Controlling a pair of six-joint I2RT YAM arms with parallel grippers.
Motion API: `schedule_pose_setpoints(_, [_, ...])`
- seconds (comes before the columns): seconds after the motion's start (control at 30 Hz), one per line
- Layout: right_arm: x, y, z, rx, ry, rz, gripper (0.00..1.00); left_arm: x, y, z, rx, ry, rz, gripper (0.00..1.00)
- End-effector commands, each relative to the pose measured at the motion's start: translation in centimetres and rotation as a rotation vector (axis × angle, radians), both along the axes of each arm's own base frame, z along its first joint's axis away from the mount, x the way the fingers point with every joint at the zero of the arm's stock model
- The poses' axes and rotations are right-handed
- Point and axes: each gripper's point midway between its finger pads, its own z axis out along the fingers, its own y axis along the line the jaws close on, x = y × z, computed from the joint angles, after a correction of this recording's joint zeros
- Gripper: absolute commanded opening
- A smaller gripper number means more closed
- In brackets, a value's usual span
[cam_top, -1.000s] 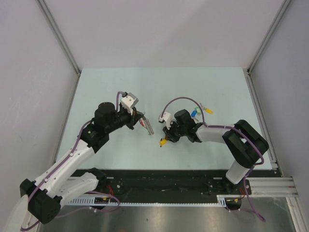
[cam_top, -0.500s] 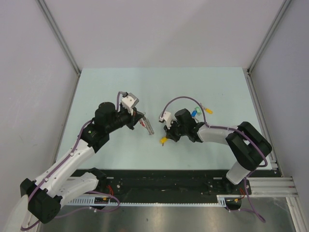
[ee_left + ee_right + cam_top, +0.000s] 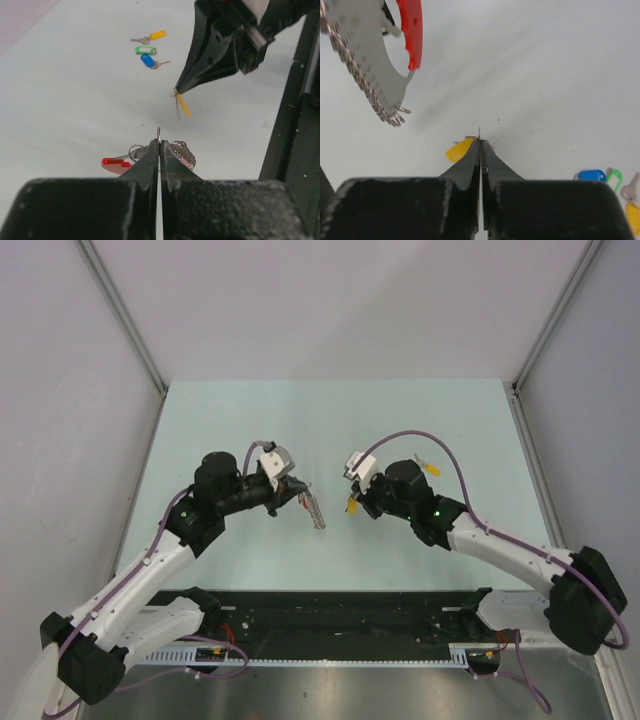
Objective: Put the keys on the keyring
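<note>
My left gripper (image 3: 297, 487) is shut on a thin metal ring (image 3: 159, 133) of the keyring. Its red tag (image 3: 116, 165) and silvery chain (image 3: 184, 154) hang beside the fingers; the chain (image 3: 315, 511) also shows in the top view. My right gripper (image 3: 352, 503) is shut on a yellow-headed key (image 3: 459, 149), held a short way right of the keyring, apart from it. That key (image 3: 183, 105) also shows in the left wrist view. The keyring's red tag (image 3: 412, 30) and chain (image 3: 365, 85) hang at the right wrist view's upper left. A yellow key (image 3: 157, 35), a green key (image 3: 145, 50) and a blue key (image 3: 148, 60) lie on the table.
The loose keys lie behind the right arm; one yellow key (image 3: 428, 466) shows in the top view. The pale table (image 3: 220, 420) has metal posts at its back corners and a black rail (image 3: 350, 615) along its near edge.
My right gripper has lifted the yellow key off the table and moved up and right; its arm has stretched out to the right. My left gripper has shifted slightly right with the keyring.
</note>
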Motion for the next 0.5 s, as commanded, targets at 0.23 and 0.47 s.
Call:
schedule_pose_setpoints(0.23, [-5.3, -0.9, 9.8, 0.183, -0.143, 0.09, 0.0, -4.4, -1.7, 4.8, -0.056, -0.194, -0.319, 0.0])
schedule_pose_setpoints(0.47, [-6.8, 0.3, 10.7, 0.217, -0.155, 0.187, 0.0, -5.0, -2.2, 4.4, -0.068, -0.159, -0.362, 0.0])
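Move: The keyring's middle, hanging from the left fingers, is about 9 cm to the right hand's left, 5 cm back and 4 cm above it. Out on the table, 14 cm below the right hand, lie the blue-tagged key (about 13 cm ahead, 12 cm right), the green tag (15 ahead, 14 right) and the second yellow-tagged key (15 ahead, 19 right). From the left hand, the held yellow-tagged key is some 11 cm right, 2 cm ahead and 11 cm below. Raise the right gripper about 9 cm and draw it back some 6 cm, mostly climbing first, tipping its fingers upward a little, to bring the pinched yellow-tagged key up towards the keyring in the left hand. Meanwhile bring the left gripper about 4 cm back and slightly right, swinging it some 15 degrees clockwise. Keep both grippers shut. ##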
